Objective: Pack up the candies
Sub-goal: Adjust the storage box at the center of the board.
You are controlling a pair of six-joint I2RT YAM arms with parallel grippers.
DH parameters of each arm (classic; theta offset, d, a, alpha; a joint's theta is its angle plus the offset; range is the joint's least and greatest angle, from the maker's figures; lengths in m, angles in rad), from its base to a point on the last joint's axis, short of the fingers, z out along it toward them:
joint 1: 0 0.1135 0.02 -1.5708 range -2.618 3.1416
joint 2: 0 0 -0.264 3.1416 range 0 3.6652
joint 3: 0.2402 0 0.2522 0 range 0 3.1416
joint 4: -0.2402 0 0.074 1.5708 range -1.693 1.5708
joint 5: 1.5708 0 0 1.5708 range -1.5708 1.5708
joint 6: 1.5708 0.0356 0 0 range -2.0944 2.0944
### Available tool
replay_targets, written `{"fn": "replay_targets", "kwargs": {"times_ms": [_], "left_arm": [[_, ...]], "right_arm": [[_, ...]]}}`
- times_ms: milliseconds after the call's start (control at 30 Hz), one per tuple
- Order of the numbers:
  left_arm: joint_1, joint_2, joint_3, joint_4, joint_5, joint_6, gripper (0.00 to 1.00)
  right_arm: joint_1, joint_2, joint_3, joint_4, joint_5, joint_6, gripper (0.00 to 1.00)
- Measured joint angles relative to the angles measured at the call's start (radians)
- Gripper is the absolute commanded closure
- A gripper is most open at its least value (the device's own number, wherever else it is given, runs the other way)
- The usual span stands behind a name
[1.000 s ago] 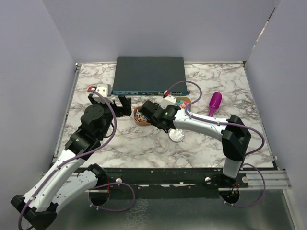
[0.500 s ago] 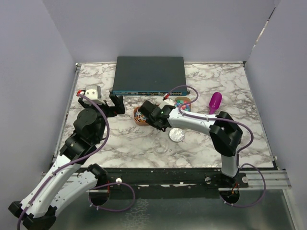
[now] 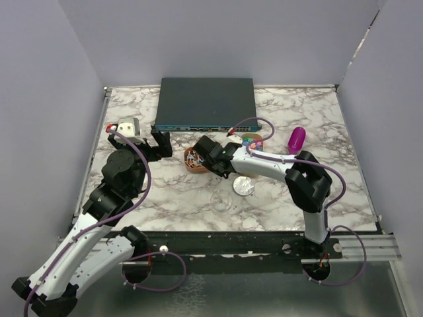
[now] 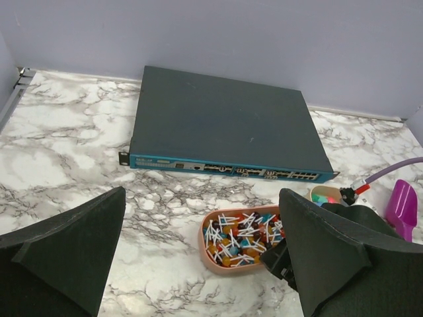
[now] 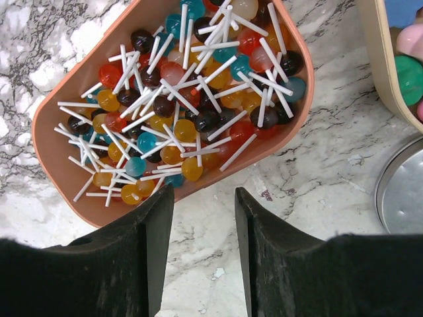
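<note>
The candies point(image 3: 251, 140) are small pastel sweets in a beige bowl just right of the right arm's wrist; they also show at the frame edges as candies point(image 5: 410, 66) and candies point(image 4: 326, 196). A purple scoop point(image 3: 296, 139) lies to the right of the bowl, seen too as the scoop point(image 4: 403, 208). My right gripper point(image 3: 201, 153) is open and empty, its fingertips point(image 5: 162, 198) at the near rim of a pink tray of lollipops point(image 5: 59, 165). My left gripper point(image 3: 156, 144) hangs wide open and empty, left of that tray point(image 4: 206, 247).
A dark network switch point(image 3: 205, 102) lies along the back of the marble table. A round tin lid point(image 3: 244, 187) and a clear cup point(image 3: 223, 200) sit in front of the right arm. Purple walls close in three sides.
The left arm swung back to the left and then held still. The right gripper came down at the lollipop tray and its jaws narrowed a little.
</note>
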Motion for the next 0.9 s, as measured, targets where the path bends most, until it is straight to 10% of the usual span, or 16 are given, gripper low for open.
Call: {"fn": "replay_targets", "kwargs": {"times_ms": [900], "left_arm": [[0.0,0.0,0.0,0.0,0.0,0.0,0.01]], "right_arm": [[-0.002,0.018,-0.009,0.044,0.003,-0.02,0.99]]}}
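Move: Ahead of the right hand, centred about 5 cm farther out and neither left nor right, lies the storage box of lollipops, its middle some 2 cm lower and its near rim right at the half-open fingertips. The box of coloured candies is about 14 cm to the right and 6 cm ahead; the silver lid is roughly 11 cm right and 5 cm back. From the left hand the lollipop box is about 15 cm right, 9 cm ahead and 29 cm below. Settling about 1 cm lower at the near wall of the lollipop box, the right hand then stays almost in place, pointing forward and down without turning. Its fingers close from about half open to nearly shut, one inside the rim and one outside, pinching the wall and drawing it into line with the pads. ##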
